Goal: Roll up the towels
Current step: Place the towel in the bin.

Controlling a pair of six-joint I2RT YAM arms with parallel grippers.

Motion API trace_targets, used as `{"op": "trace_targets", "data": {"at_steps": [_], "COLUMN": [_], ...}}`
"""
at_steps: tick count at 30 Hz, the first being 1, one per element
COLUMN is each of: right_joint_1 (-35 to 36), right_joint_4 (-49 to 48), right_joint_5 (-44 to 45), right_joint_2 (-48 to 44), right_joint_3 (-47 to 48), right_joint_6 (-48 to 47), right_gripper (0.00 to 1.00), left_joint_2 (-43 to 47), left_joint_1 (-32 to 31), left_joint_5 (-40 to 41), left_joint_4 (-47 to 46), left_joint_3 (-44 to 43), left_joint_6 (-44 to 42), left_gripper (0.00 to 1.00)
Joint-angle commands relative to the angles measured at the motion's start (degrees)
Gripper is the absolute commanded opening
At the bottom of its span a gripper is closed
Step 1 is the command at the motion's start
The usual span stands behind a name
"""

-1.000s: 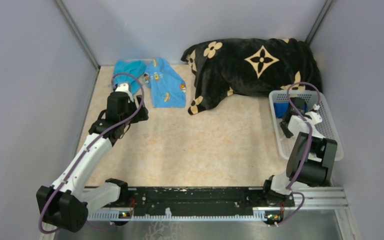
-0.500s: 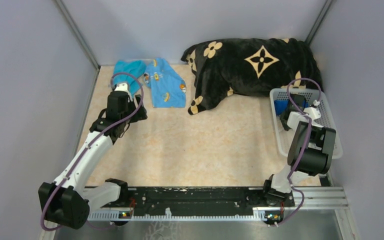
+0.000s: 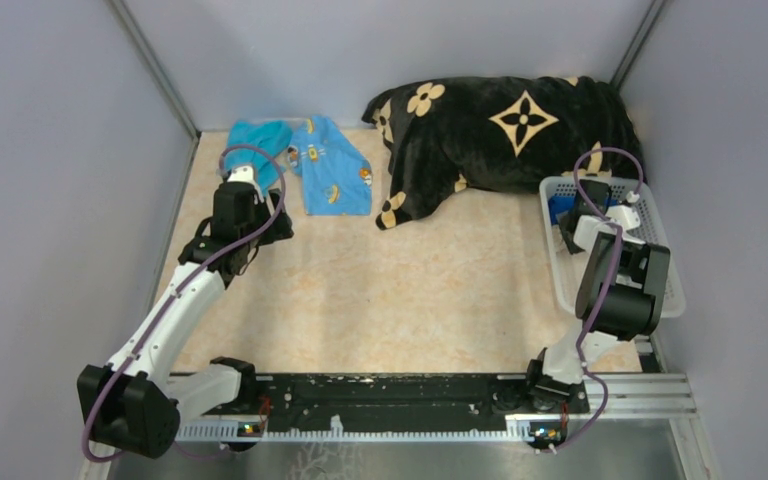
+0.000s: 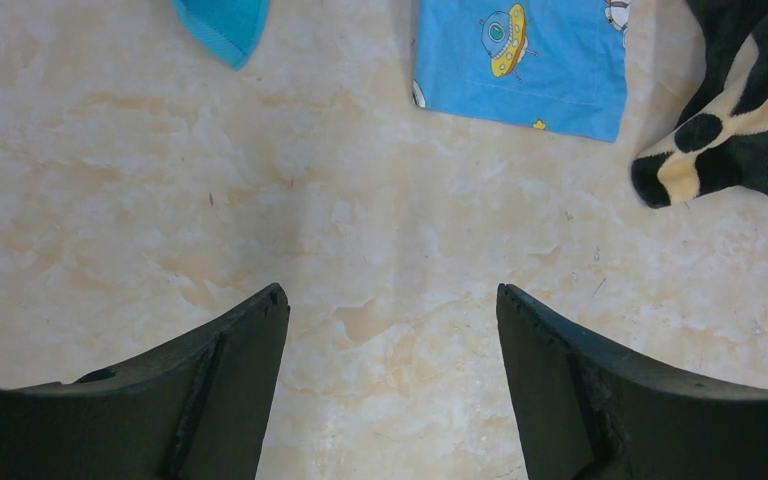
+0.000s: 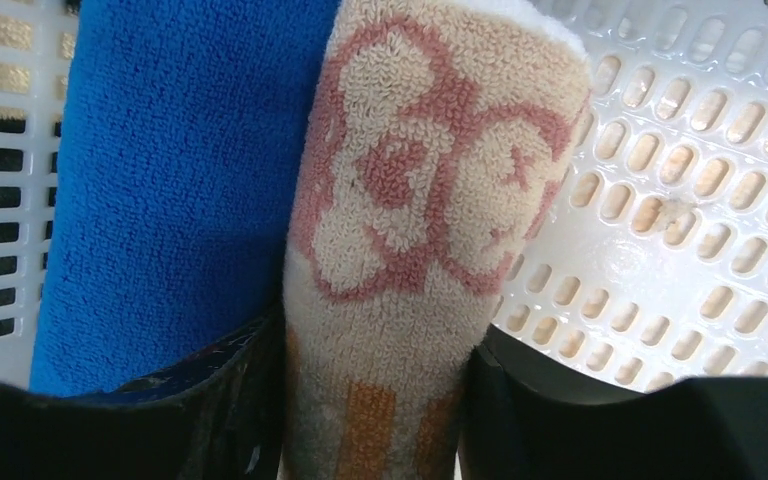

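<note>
A rolled towel [image 5: 420,200], cream with a red pattern and orange stripes, lies in the white basket [image 5: 680,150] beside a rolled dark blue towel [image 5: 170,170]. My right gripper [image 5: 375,340] has a finger pressed against each side of the cream roll. From the top view that gripper [image 3: 572,228] reaches into the basket's far end [image 3: 660,270]. A turquoise towel [image 3: 258,135] and a light blue printed towel [image 3: 332,175] lie flat at the back left. My left gripper [image 4: 390,300] hangs open over bare table, just short of both.
A large black plush blanket with tan flowers [image 3: 510,130] is heaped at the back, its corner [image 4: 730,130] near the printed towel. Grey walls close in the left, back and right sides. The basket stands against the right wall.
The right arm has pushed further toward the basket's far end with the cream roll. The left arm has barely moved.
</note>
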State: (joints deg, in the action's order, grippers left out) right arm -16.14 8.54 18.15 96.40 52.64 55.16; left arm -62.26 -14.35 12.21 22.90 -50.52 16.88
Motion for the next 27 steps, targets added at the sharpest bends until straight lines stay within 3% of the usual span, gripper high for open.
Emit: {"op": "trace_targets", "data": {"at_steps": [1, 20, 27], "right_joint_1": [0.5, 0.5, 0.5], "right_joint_4": [1.7, 5.6, 8.3], "right_joint_5": [-1.7, 0.0, -1.3], "right_joint_2": [-3.4, -13.6, -25.0], "right_joint_3": [0.0, -4.1, -4.8], "right_joint_6": [-0.6, -0.9, -12.5], "right_gripper": [0.55, 0.82, 0.89], "left_joint_2": [0.0, -0.3, -4.3], "left_joint_1": [0.5, 2.2, 8.5], "left_joint_5": [-0.2, -3.3, -8.9], "left_joint_4": [-1.1, -1.3, -3.3], "left_joint_3": [0.3, 0.4, -1.5], "left_joint_6": [0.4, 1.3, 5.6], "left_gripper": [0.82, 0.82, 0.82]}}
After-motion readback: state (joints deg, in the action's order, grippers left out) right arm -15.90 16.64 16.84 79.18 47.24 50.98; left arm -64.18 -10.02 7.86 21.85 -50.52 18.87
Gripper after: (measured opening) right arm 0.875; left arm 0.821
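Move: The rolled rabbit towel already lies between the right hand's parting fingers, held near its left end; its middle is about 4 cm to the right, level fore and aft and about 1 cm lower. The blue rolled towel lies alongside, some 7 cm ahead and 4 cm right, about as low. The bin's middle is roughly 10 cm right and 3 cm back. From the idle left hand, the rabbit towel is about 70 cm right, 5 cm ahead and 15 cm below. Up and back, the right hand withdraws from the rabbit towel's left end, its fingers spreading from half open to nearly wide and ending their touch on the roll's two sides. It first eases back about 2 cm with hardly any rise, then climbs out, quickest at the end: some 5 cm up in all, with the fingers still pointing steeply down. ##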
